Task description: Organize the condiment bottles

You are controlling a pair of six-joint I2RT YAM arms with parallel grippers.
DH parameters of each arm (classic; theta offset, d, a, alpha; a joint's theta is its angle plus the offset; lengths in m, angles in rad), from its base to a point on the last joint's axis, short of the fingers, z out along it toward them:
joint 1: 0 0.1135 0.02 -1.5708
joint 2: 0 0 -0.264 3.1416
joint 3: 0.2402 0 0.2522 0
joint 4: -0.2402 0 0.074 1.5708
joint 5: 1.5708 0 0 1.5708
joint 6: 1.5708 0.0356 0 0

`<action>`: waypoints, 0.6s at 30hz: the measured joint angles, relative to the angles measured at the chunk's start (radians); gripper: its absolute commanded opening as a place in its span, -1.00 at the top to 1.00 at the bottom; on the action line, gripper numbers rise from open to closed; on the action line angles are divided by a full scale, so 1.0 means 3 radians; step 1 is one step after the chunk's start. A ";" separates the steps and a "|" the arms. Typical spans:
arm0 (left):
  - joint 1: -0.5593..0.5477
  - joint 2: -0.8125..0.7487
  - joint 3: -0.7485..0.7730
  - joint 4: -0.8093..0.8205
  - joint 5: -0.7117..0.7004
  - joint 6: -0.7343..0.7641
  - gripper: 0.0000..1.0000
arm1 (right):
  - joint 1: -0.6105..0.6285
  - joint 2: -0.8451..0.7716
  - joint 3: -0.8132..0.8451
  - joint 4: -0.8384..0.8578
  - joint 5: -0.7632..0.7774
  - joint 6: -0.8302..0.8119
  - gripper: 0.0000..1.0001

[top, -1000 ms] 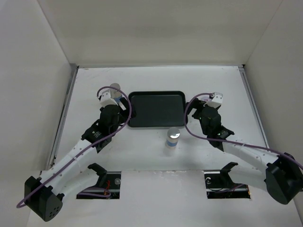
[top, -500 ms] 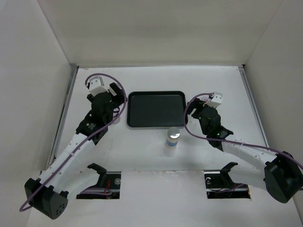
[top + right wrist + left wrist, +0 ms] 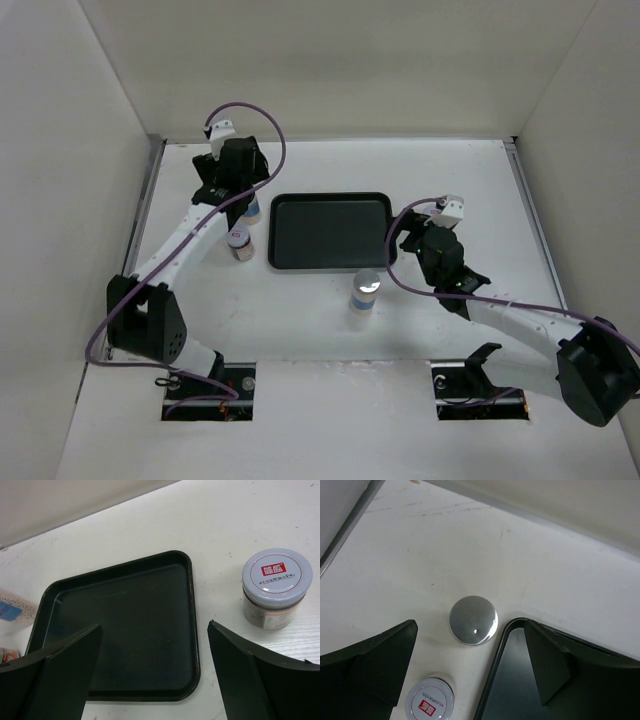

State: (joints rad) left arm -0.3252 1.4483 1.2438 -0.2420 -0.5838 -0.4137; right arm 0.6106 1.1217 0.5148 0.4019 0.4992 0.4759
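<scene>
My left gripper [image 3: 470, 630] is open, high above a tall grey-capped condiment bottle [image 3: 473, 620] at the black tray's [image 3: 520, 690] back-left corner. In the top view this gripper [image 3: 232, 182] partly covers that blue-banded bottle [image 3: 251, 209]. A shorter white-capped bottle [image 3: 240, 243] with a red label [image 3: 430, 700] stands just in front of it. Another grey-capped bottle [image 3: 367, 290] stands before the tray [image 3: 330, 230]. My right gripper [image 3: 155, 625] is open over the tray's [image 3: 120, 630] right end. A white-capped bottle [image 3: 277, 587] stands to its right, hidden under that arm in the top view.
White walls close in the table at the back and on both sides, with a metal strip [image 3: 140, 230] along the left edge. The tray holds nothing. The right arm's cable [image 3: 395, 250] loops beside the tray's right edge.
My left arm has stretched back and to the left, and its jaws have opened wider. The shorter bottle left of the tray now stands uncovered. The right arm has barely shifted.
</scene>
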 measured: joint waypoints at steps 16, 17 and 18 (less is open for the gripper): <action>0.0193 0.0909 0.0240 -0.0071 0.0225 0.0028 -0.05 | 0.0033 0.0036 0.0001 0.0011 -0.0084 -0.0001 -0.90; 0.0209 0.0921 0.0240 -0.0052 0.0242 0.0018 0.11 | 0.0039 0.0036 0.0000 0.0013 -0.0084 -0.0001 -0.90; 0.0214 0.0926 0.0240 -0.0041 0.0244 0.0038 0.23 | 0.0043 0.0036 0.0001 0.0014 -0.0088 -0.0001 -0.90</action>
State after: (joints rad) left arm -0.2611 1.7260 1.3159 -0.2543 -0.5106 -0.4023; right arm 0.6235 1.1324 0.5152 0.4061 0.4728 0.4755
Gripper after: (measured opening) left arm 0.525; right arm 0.947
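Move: The silver-capped condiment bottle stands about 4 cm ahead of the open left hand and level sideways or a centimetre to its left, its middle some 14 cm below. The grey-lidded jar stands roughly 8 cm nearer the base than that bottle and 2 cm to its left; the black tray's middle is about 17 cm to the bottle's right and 4 cm nearer. From the right hand, the bottle lies some 31 cm left, 10 cm ahead and 6 cm lower. The left fingers come down either side of the silver cap and begin to pinch it from both sides. The hand drops about 9 cm, fast at first and then easing off, while reaching some 4 cm forward and tipping its fingers about 13 degrees further down; the fingers start closing only once the hand is nearly down. ##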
